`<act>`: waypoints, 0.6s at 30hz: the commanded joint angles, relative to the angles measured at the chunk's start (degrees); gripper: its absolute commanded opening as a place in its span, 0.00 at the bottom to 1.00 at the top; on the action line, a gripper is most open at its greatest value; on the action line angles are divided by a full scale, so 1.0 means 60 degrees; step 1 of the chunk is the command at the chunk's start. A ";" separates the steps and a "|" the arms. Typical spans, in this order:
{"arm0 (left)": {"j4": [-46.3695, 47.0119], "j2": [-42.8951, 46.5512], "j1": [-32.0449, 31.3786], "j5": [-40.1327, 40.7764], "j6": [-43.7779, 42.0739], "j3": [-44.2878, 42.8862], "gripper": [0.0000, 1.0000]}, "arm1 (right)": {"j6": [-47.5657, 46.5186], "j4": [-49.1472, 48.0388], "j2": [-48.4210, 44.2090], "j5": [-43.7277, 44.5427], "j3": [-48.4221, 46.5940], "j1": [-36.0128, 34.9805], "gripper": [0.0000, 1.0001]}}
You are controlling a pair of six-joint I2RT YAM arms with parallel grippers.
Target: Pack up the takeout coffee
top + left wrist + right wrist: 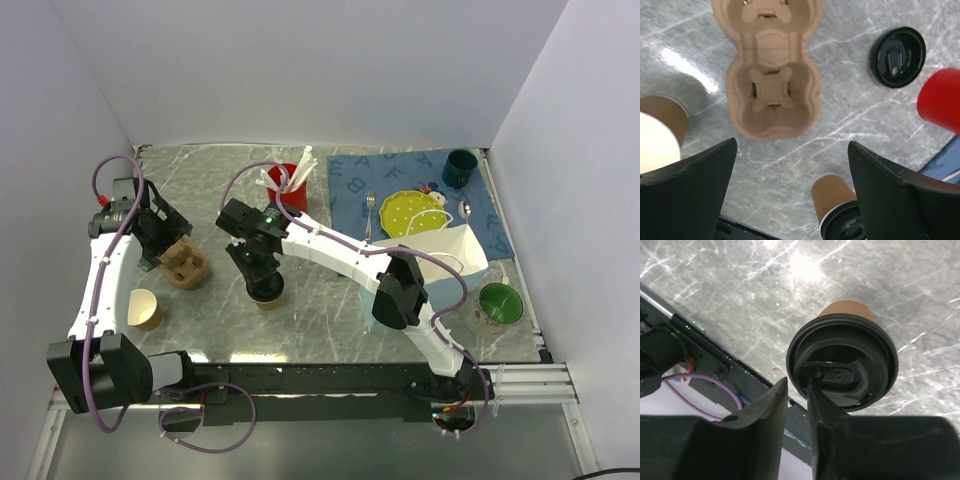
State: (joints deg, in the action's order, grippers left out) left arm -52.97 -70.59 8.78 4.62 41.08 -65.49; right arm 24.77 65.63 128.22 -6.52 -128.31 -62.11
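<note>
The takeout coffee (842,362), a brown paper cup under a black lid, stands upright on the marble table near the front edge (267,292). My right gripper (797,382) hangs right above it with its jaws a narrow gap apart. One fingertip (811,386) is just above the lid's top and the other sits just outside the rim. My left gripper (792,150) is wide open and holds nothing. It hovers over the table beside a brown pulp cup carrier (772,95). The coffee (837,207) shows low in the left wrist view, partly behind the right finger.
A lidless brown cup (146,309) stands at the front left, near the carrier (186,266). A loose black lid (897,56) lies by the red utensil cup (288,185). To the right are a white paper bag (455,255), a green bowl (497,304), a yellow plate (412,212) and a dark mug (460,168).
</note>
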 commanded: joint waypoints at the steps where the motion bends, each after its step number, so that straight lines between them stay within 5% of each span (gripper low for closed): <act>1: 0.0303 0.0192 -0.0158 -0.0579 -0.0327 -0.0276 0.99 | 0.0265 0.0180 -0.0320 -0.0158 -0.0587 -0.0064 0.33; 9: 0.0844 0.0851 -0.0949 -0.2863 -0.0709 0.1140 0.86 | -0.0041 -0.0491 -0.1988 -0.0421 0.1194 0.0608 0.34; 18: 0.1723 0.1890 -0.2149 -0.4916 0.0198 0.3210 0.67 | -0.0526 -0.1049 -0.2109 -0.1227 0.2020 0.0991 0.27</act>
State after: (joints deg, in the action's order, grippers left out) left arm -46.61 -62.89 -1.04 -18.22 39.22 -48.49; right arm 23.09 62.33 116.81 -11.75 -116.75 -55.79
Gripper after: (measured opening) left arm 0.715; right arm 0.280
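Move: The lidded cup stands roughly 19 cm to the left hand's right, 8 cm nearer the base and 9 cm lower. The cardboard cup tray lies almost beneath that hand, 2 cm ahead, 1 cm left. The open cup is about 11 cm back and 7 cm left, the spare lid 11 cm ahead and 13 cm right. From the right hand, the lidded cup's middle is some 3 cm right, 1 cm ahead and 6 cm below. Rightward from above the tray, gathering speed, the left hand sweeps about 11 cm towards the lidded cup, then also draws back some 5 cm and sinks, its wrist turning clockwise and its left side dipping while the wide fingers narrow partway. The right hand clears the lid, rising and shifting right about 4 cm, then edging forward, its fingers barely parted. ##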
